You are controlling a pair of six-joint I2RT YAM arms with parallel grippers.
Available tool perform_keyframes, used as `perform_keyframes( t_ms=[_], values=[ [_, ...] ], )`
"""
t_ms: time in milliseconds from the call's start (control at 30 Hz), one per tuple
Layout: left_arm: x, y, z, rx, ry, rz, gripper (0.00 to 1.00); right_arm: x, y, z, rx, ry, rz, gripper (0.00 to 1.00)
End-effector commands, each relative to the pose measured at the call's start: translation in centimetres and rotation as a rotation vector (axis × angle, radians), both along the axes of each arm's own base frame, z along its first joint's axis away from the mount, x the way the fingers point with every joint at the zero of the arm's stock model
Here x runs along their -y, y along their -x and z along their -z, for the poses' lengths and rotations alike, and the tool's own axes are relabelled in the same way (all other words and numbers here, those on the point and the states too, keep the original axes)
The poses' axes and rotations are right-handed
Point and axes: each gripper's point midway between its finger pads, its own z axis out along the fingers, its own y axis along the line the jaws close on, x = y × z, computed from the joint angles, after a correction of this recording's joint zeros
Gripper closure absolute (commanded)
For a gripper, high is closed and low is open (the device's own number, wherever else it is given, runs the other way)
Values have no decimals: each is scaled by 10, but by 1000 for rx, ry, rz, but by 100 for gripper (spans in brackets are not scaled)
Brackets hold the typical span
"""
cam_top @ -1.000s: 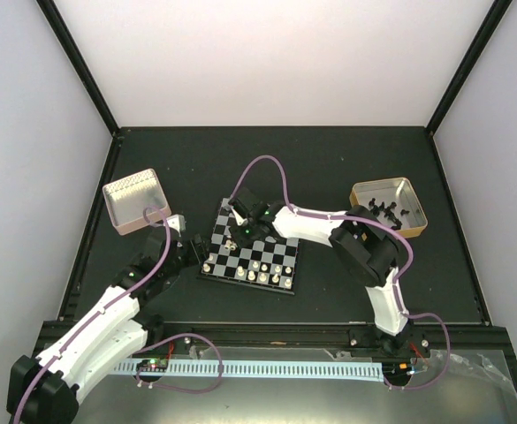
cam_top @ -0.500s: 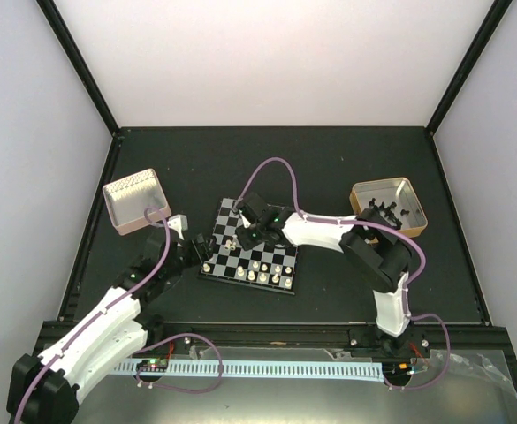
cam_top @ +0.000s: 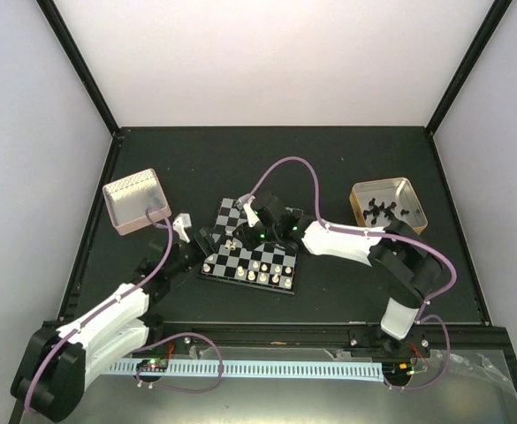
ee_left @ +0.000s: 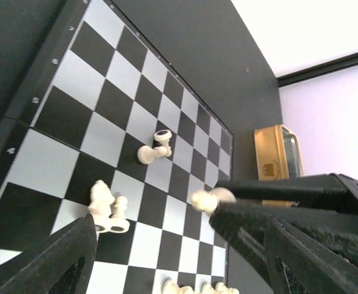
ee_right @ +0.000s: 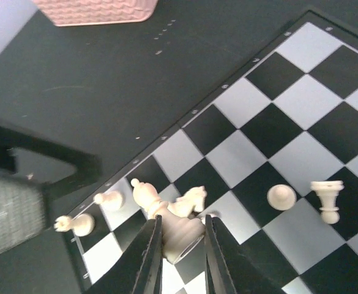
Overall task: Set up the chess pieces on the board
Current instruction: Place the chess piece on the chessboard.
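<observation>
The board (cam_top: 237, 213) lies mid-table, with a row of cream chess pieces (cam_top: 267, 270) on its near squares. My right gripper (cam_top: 237, 236) hangs over the board's left part, shut on a cream bishop-like piece (ee_right: 177, 235) that is tilted between its fingers (ee_right: 153, 257). Just beyond the held piece, a knight (ee_right: 191, 200) rests on the board (ee_right: 301, 153). A pawn and a rook-like piece stand near the corner. A pawn (ee_right: 281, 196) and a rook (ee_right: 327, 197) sit further right. My left gripper (ee_left: 179, 245) stands open at the board's left edge (cam_top: 203, 241), holding nothing.
An empty pink tin (cam_top: 134, 200) sits at the back left. A tan tin (cam_top: 387, 207) with black pieces sits at the right. In the left wrist view a knight and pawn (ee_left: 105, 202) stand together, and one piece (ee_left: 153, 150) lies on its side.
The right arm's elbow swung down and to the right while its gripper stayed over the board's left part. The left gripper edged closer to the board's edge.
</observation>
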Motion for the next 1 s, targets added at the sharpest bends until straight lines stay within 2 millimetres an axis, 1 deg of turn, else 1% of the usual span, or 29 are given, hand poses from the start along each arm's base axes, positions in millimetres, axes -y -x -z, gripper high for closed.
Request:
perform_keyframes(
  t_ms=[0, 167, 333, 567, 733, 800, 900, 967],
  values=[
    [16, -8, -31, 92, 154, 51, 26, -14, 18, -34, -5, -151, -86, 84],
    [24, -7, -39, 115, 196, 98, 41, -17, 31, -48, -41, -223, -133, 84],
    [26, -6, -45, 136, 209, 119, 54, -19, 36, -57, -58, -258, -145, 84],
    [25, -4, -49, 147, 209, 121, 75, -20, 37, -59, -78, -278, -139, 84],
    [24, -4, -49, 147, 199, 119, 91, -20, 37, -57, -87, -279, -134, 82],
    [24, -4, -48, 144, 191, 121, 95, -20, 37, -56, -91, -273, -132, 77],
    [21, -5, -43, 129, 150, 115, 98, -16, 38, -54, -86, -263, -122, 63],
    [17, -6, -38, 113, 88, 109, 98, -10, 36, -52, -69, -250, -101, 57]
  ],
)
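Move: The chess piece held in the right fingers is some 4 cm ahead of the open left gripper, 4 cm to its right and about 1 cm lower; the left fingertips lie that far back, left and up from the right hand. From the right hand, two pieces lie on the board about 2 cm ahead and 3 cm left, another lying pair 5 cm ahead and 1 cm right, and the standing corner pair 3 cm back and 9 cm left, all roughly 7 cm below. The left fingers, nearly wide open, close until they pinch the chess piece in mid-air above the board; then the right fingers, still gripping it at first, part and let go. To meet, the right hand rises about 4 cm while drawing back nearly as far and slightly left, tilting some 15 degrees, and the left hand climbs about 4 cm and eases 2 cm right towards it, rolling about 10 degrees. ##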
